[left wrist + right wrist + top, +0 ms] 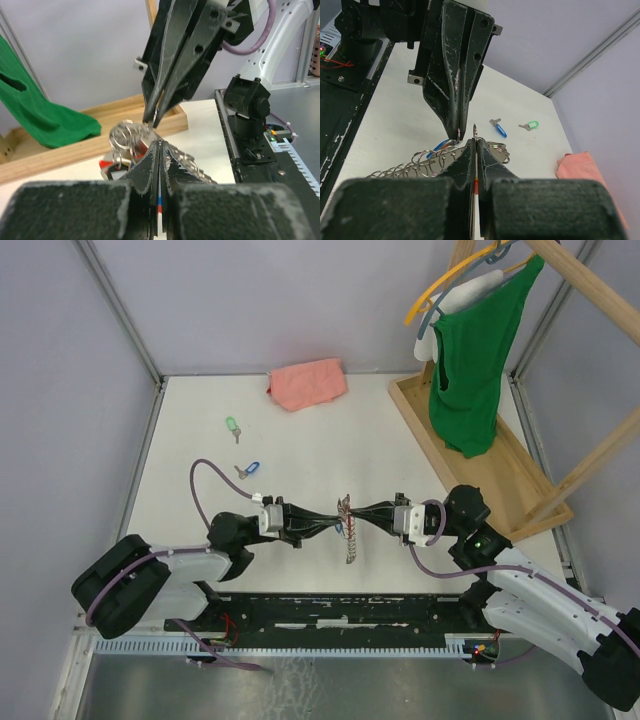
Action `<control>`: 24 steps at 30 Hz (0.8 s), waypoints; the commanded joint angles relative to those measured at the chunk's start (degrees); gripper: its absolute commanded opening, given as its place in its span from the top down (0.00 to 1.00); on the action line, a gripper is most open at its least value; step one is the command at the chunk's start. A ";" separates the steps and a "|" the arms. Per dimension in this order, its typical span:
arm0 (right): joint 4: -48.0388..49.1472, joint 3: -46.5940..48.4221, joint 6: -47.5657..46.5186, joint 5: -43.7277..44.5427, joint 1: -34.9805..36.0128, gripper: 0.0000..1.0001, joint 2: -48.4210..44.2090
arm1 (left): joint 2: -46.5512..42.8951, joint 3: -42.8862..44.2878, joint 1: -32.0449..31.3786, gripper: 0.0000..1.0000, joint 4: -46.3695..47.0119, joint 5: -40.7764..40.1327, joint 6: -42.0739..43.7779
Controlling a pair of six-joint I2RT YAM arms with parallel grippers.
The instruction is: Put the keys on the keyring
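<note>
The keyring (349, 540) is a metal strip carrying several split rings (420, 165), held in the air above mid-table. Both grippers meet over its far end. My left gripper (330, 518) (159, 144) is shut on one ring. Facing it tip to tip, my right gripper (358, 516) (475, 141) is shut on a ring that pokes up between its pads. A blue-headed key (246, 470) (498, 129) and a green-headed key (232, 427) (530, 125) lie loose on the table to the far left. Another blue piece (437, 147) shows under the rings below the left gripper (458, 131).
A pink cloth (308, 382) lies at the back of the table. A wooden rack base (470, 455) with a green garment (475, 350) on a hanger stands at the right. The table's black front rail (340, 612) runs between the arm bases.
</note>
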 commanded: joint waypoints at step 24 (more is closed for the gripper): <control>-14.13 4.86 22.78 27.00 0.28 0.99 4.82 | -6.63 2.38 -0.25 0.97 -47.19 -39.20 -4.62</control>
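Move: The left hand still pinches the blue-tagged key; the keyring's loop, in the right fingers, lies about 2 cm ahead of it, 3 cm to its right and 1 cm higher. A second blue key on the table is some 27 cm ahead, 21 cm left and 24 cm below the left hand; the green key is at the same depth, 43 cm ahead and 26 cm left. From the right hand, the held blue-tagged key's ring is about 2 cm back, 3 cm left and 1 cm lower. Both shut grippers keep their pinch, left on the blue-tagged key's small ring, right on the keyring's loop, and after a near standstill draw apart. The left sinks about 9 cm, going forward and a little left, away from the keyring; the right sinks and goes forward less, easing right. Both wrists roll and swing their fingertips forward, some 25 degrees, tipping them down. ##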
